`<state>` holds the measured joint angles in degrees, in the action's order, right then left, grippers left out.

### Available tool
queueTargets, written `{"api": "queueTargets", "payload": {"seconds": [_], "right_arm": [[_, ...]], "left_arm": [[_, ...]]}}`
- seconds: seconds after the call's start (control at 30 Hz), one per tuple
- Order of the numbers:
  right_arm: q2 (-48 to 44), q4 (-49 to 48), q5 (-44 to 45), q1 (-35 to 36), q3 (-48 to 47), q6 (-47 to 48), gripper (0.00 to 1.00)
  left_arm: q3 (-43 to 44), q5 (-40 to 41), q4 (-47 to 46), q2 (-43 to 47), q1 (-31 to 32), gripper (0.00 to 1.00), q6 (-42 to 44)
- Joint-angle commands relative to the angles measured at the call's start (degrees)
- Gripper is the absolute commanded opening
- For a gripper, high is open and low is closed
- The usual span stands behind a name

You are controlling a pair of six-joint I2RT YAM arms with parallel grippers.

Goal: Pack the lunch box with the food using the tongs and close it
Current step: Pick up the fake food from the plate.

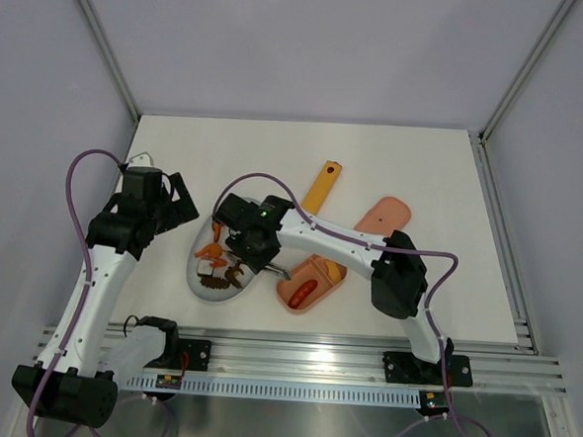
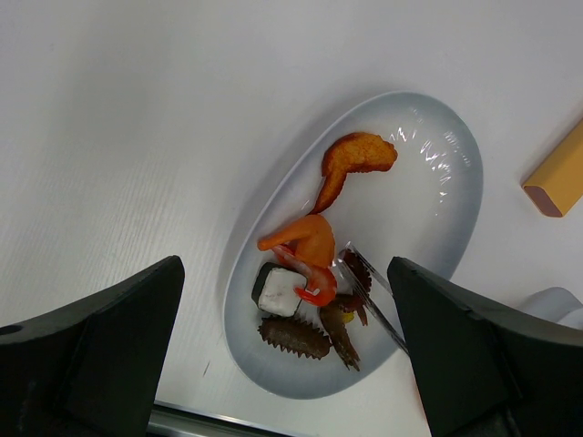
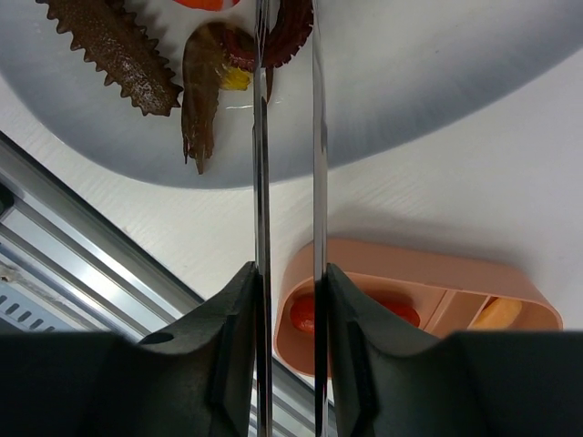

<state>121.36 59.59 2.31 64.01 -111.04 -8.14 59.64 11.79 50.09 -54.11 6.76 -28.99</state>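
My right gripper [image 1: 249, 238] [image 3: 291, 309] is shut on the silvery tongs [image 3: 262, 182] [image 2: 375, 300], squeezing the two arms close together. The tongs' tips reach onto the white plate [image 1: 208, 291] [image 2: 437, 173] and sit on either side of a dark reddish-brown curl [image 3: 290, 36]. Also on the plate are an orange-red shrimp, two orange-brown fried pieces, a dark-and-white cube [image 2: 278, 291] and brown pieces [image 2: 296, 335] [image 3: 114, 45]. The pink lunch box [image 1: 287, 295] [image 3: 428, 269] holds a red sausage [image 3: 369, 309] and an orange piece [image 3: 499, 312]. My left gripper [image 1: 166, 206] [image 2: 287, 364] hangs open above the plate's left side.
The pink lid [image 1: 384, 216] lies on the table to the right of the lunch box. A yellow-orange flat bar [image 1: 321, 186] [image 2: 557, 177] lies behind the plate. The metal rail [image 1: 362, 366] runs along the table's near edge, close to the plate and the box.
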Motion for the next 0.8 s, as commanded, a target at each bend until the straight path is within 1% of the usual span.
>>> {"api": "queueTargets", "payload": {"seconds": [0.0,0.13,0.4,0.6,0.77], "right_arm": [[-4.72,-0.97,2.52,0.33,0.12,0.23,0.31],[-7.44,-1.32,6.12,-0.37,1.35,-0.82,0.30],[-15.17,-3.60,9.03,-3.45,5.22,-2.67,0.28],[-22.03,-2.99,11.23,-6.08,10.84,-4.42,0.28],[-28.19,-1.24,13.51,-7.75,17.61,-7.32,0.28]], "left_arm": [[0.83,0.78,-1.22,-0.03,-0.35,0.99,0.43],[0.92,0.43,-1.22,-0.03,-0.26,0.99,0.25],[1.62,-0.19,-1.13,-0.38,-0.35,0.99,0.08],[1.89,-0.45,-1.31,-0.56,-0.26,0.99,0.08],[1.80,-0.72,-1.57,-0.82,-0.35,0.99,-0.01]]}}
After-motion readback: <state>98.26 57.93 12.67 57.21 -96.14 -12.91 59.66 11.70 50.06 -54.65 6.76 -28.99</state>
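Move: The right hand grips the tongs, whose tips close around the dark red tentacle on the plate, about 5 cm left, 3 cm ahead and 8 cm below. The lunch box is centred some 11 cm to the hand's right, level fore-and-aft and roughly 9 cm down; the brown shrimp sits about 6 cm left and 1 cm back. From the left hand, the lunch box lies roughly 28 cm right, 6 cm back and 19 cm below. Keeping its squeeze on the tongs, with the tentacle still pinched in their tips, the right hand lifts it off the plate. The hand rises first, then swings ever more to the right with a little forward, some 9 cm up and 9 cm across, passing from the plate's side to high over the far part of the lunch box while the wrist turns about 15 degrees clockwise and its fingers tip a little forward. ##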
